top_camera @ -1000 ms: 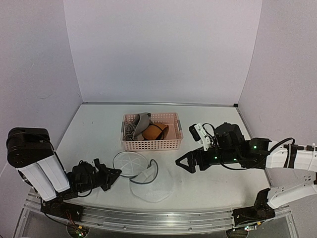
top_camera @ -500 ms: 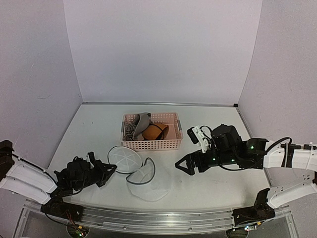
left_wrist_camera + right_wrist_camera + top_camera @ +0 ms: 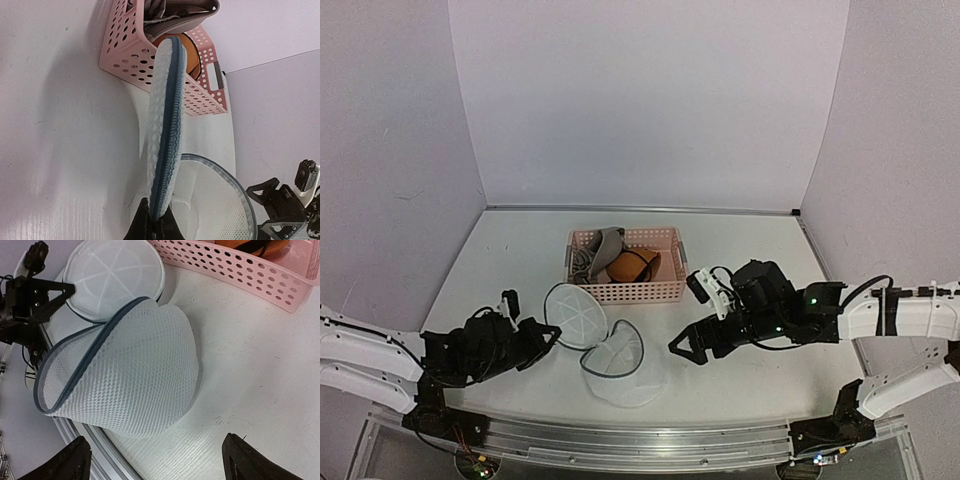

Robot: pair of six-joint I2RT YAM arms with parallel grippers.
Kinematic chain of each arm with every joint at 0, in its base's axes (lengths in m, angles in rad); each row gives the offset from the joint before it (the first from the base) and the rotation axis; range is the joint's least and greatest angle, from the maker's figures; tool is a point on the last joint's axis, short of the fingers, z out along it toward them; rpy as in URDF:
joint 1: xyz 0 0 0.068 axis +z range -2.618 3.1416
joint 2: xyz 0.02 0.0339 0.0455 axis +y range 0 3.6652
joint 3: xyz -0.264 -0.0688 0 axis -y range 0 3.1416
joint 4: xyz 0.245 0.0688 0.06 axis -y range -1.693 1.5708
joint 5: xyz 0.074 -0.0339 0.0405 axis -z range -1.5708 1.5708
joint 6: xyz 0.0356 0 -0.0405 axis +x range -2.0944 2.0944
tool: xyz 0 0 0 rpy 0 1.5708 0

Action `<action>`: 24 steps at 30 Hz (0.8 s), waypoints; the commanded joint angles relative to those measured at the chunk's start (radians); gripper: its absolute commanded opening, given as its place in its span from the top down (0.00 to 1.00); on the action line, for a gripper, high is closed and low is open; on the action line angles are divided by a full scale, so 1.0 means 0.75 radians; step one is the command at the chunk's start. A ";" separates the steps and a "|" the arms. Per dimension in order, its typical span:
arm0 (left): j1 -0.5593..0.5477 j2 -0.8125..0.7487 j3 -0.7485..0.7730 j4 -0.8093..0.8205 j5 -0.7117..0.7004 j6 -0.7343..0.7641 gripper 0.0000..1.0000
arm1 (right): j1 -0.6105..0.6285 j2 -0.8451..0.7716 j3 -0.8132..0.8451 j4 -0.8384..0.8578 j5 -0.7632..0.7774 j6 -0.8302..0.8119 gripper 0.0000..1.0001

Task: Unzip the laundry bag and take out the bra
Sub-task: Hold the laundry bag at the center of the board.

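The laundry bag [image 3: 623,368] lies on its side near the front edge, a white mesh drum with its grey zip rim [image 3: 70,375] gaping open. Its round lid [image 3: 577,314] stands tilted up on edge. My left gripper [image 3: 549,337] is shut on the lid's zip rim [image 3: 158,219]. My right gripper [image 3: 685,350] hangs open just right of the bag, its fingers wide apart over the table [image 3: 160,460] beside the mesh [image 3: 125,380]. No bra shows in the bag's opening [image 3: 220,202]. A grey and an orange cupped garment [image 3: 630,266] lie in the basket.
A pink lattice basket [image 3: 626,291] stands just behind the bag and lid. The table's metal front rail [image 3: 620,440] runs close under the bag. Lilac walls close the back and both sides.
My left gripper has risen and tipped the lid up on edge, pulling it back and left. My right gripper has moved left and lower, nearer the bag.
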 commanded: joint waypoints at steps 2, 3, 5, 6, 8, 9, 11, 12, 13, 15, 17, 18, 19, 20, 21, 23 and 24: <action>-0.068 -0.080 0.204 -0.342 -0.231 0.145 1.00 | 0.063 0.061 0.053 0.020 -0.018 -0.007 0.12; -0.080 -0.085 0.239 -0.377 -0.252 0.169 1.00 | 0.077 0.074 0.051 0.023 -0.018 -0.006 0.13; -0.102 -0.086 0.294 -0.443 -0.276 0.223 1.00 | 0.104 0.099 0.051 0.033 -0.018 -0.007 0.15; -0.112 -0.081 0.315 -0.455 -0.282 0.258 1.00 | 0.119 0.112 0.049 0.047 -0.017 -0.004 0.16; -0.156 -0.071 0.358 -0.470 -0.312 0.306 1.00 | 0.134 0.138 0.042 0.086 -0.019 0.018 0.19; -0.189 -0.063 0.379 -0.476 -0.343 0.330 1.00 | 0.140 0.152 0.038 0.108 -0.022 0.031 0.20; -0.276 -0.037 0.434 -0.492 -0.424 0.384 1.00 | 0.149 0.183 0.034 0.148 -0.018 0.065 0.24; -0.318 -0.014 0.462 -0.503 -0.483 0.417 1.00 | 0.152 0.196 0.030 0.172 -0.021 0.084 0.26; -0.361 0.008 0.499 -0.518 -0.523 0.445 1.00 | 0.157 0.209 0.024 0.203 -0.026 0.103 0.28; -0.413 0.080 0.573 -0.569 -0.575 0.484 1.00 | 0.169 0.238 0.013 0.260 -0.029 0.146 0.32; -0.466 0.149 0.635 -0.606 -0.617 0.525 1.00 | 0.183 0.274 0.009 0.322 -0.027 0.180 0.37; -0.496 0.179 0.663 -0.617 -0.641 0.551 1.00 | 0.193 0.290 0.007 0.347 -0.022 0.197 0.40; -0.520 0.209 0.690 -0.632 -0.667 0.572 1.00 | 0.203 0.308 0.005 0.370 -0.015 0.213 0.42; -0.545 0.237 0.716 -0.652 -0.696 0.591 1.00 | 0.210 0.322 0.000 0.395 -0.007 0.230 0.46; -0.568 0.263 0.747 -0.680 -0.723 0.607 1.00 | 0.216 0.333 -0.008 0.420 0.002 0.247 0.50; -0.607 0.310 0.800 -0.732 -0.768 0.638 1.00 | 0.228 0.350 -0.023 0.472 0.017 0.281 0.55; -0.625 0.341 0.823 -0.751 -0.785 0.669 1.00 | 0.233 0.359 -0.029 0.503 0.024 0.295 0.57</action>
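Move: The left hand already pinches the zipped rim of the bag lid, with the bag body about 12 cm to its right, 7 cm nearer the base and 6 cm below. From the open right hand the bag body lies some 12 cm to the left, about 2 cm back and 8 cm below; the bag lid is roughly 21 cm left and 9 cm ahead, and the pink basket about 12 cm left, 23 cm ahead and 9 cm below. Keeping its pinch on the lid rim, the left hand lifts the bag nearly straight up for the first 5 cm, then swings right and back towards the middle while still rising, about 13 cm in all, the wrist rolling its left side up and tilting the fingers upward, some 40 degrees altogether. Meanwhile the wide-open right hand sinks and draws back, then slides left to the right edge of the bag body, about 8 cm overall, its fingers closing to roughly half open around nothing yet held; whether they touch the mesh can't be made out. ##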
